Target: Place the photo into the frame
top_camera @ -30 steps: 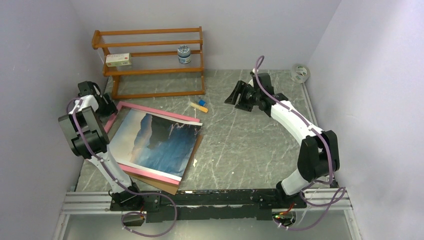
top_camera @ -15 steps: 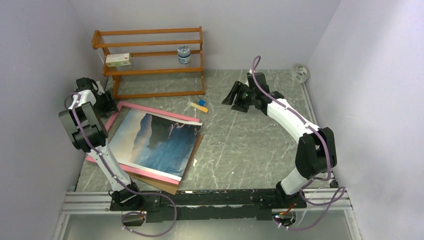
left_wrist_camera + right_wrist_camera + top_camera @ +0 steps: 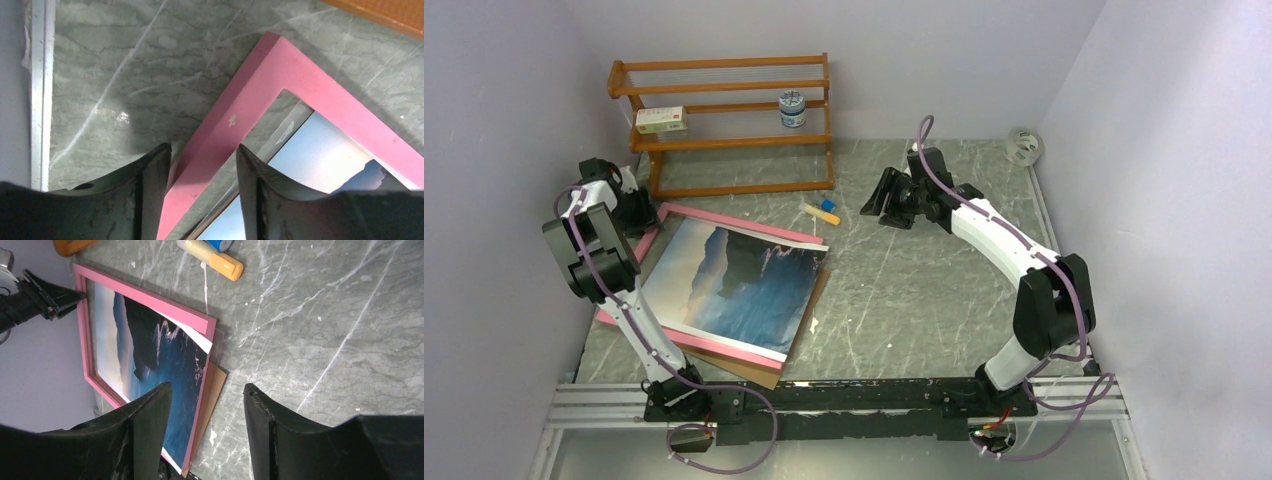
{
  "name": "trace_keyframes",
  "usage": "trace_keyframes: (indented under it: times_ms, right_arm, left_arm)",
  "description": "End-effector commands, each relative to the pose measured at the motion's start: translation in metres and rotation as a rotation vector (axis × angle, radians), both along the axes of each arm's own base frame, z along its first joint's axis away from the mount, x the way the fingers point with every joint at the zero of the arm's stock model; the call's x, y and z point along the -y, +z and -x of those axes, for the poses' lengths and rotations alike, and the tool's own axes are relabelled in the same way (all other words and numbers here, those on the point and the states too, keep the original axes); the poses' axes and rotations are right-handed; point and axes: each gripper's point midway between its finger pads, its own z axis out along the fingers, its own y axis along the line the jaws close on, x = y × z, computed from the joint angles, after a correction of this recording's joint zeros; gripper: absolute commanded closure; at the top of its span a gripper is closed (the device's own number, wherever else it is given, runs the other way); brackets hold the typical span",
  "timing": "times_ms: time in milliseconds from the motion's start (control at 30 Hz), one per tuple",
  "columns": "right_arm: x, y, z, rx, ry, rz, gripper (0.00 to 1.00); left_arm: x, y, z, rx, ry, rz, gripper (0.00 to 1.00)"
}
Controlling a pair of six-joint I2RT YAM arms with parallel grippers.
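The pink-bordered frame lies flat on the left of the table. The photo of sea and mountains rests on it askew, its right edge over the frame's right rail. My left gripper is at the frame's far-left corner. In the left wrist view the left gripper is open, straddling the pink rail; bare table shows between the rail and the right finger, beside the photo. My right gripper hangs open and empty over mid-table, facing the frame and photo.
A brown hardboard sheet pokes out under the frame's near and right sides. A yellow stick and a blue object lie between frame and right gripper. The orange shelf rack at the back holds a box and a jar. A tape roll sits far right.
The right arm has edged slightly left, nearer the frame's far-right corner. The left gripper's jaws have narrowed around the frame's corner rail. Frame and photo have not moved.
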Motion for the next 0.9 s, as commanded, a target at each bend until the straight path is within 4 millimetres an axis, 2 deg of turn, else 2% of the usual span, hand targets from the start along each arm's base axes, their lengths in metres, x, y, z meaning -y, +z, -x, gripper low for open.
trace_keyframes:
  times_ms: [0, 100, 200, 333, 367, 533, 700, 767, 867]
  right_arm:
    - [0.002, 0.016, -0.006, 0.044, -0.028, -0.008, 0.42]
    - [0.003, 0.017, -0.005, 0.046, -0.027, 0.001, 0.42]
    - [0.004, 0.019, -0.003, 0.053, -0.030, -0.002, 0.42]
    - [0.006, 0.021, -0.001, 0.064, -0.031, 0.000, 0.42]
    - [0.006, 0.021, -0.001, 0.066, -0.032, 0.001, 0.42]
    - [0.008, 0.018, 0.004, 0.076, -0.028, -0.006, 0.42]
    - [0.008, 0.013, 0.006, 0.085, -0.008, 0.006, 0.42]
    - [0.009, 0.012, 0.006, 0.096, 0.003, 0.011, 0.42]
    - [0.009, 0.011, 0.005, 0.120, 0.016, 0.022, 0.42]
  left_arm:
    - [-0.008, -0.010, -0.004, -0.033, -0.002, -0.025, 0.47]
    - [-0.009, -0.013, -0.004, -0.051, -0.005, -0.036, 0.55]
    - [-0.007, -0.011, -0.004, -0.049, -0.010, -0.050, 0.69]
    - [0.000, 0.004, -0.005, -0.018, -0.040, -0.076, 0.95]
    - [0.001, 0.010, -0.006, -0.006, -0.049, -0.085, 0.97]
    - [0.011, 0.045, -0.006, 0.072, -0.129, -0.125, 0.97]
    - [0.025, 0.089, -0.001, 0.208, -0.196, -0.156, 0.97]
    - [0.030, 0.113, 0.002, 0.285, -0.215, -0.189, 0.98]
    - [0.036, 0.132, 0.006, 0.355, -0.231, -0.215, 0.97]
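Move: The pink frame's left bar already lies between the left hand's open fingers, about 1 cm below the hand point. From that hand the photo's middle is about 14 cm back and 18 cm right, the yellow tube 3 cm ahead and 39 cm right, and the shelf's left foot some 7 cm ahead and 1 cm right, all near table level. From the right hand that stretch of bar is roughly 52 cm left, 2 cm back and 15 cm below. Almost in place at first, the left hand closes its fingers from both sides on the frame's left bar, near the far corner. It then rises about 7 cm, speeding up, drawing some 3 cm back and 3 cm right with the bar pinched, while the wrist turns about 10 degrees clockwise. ##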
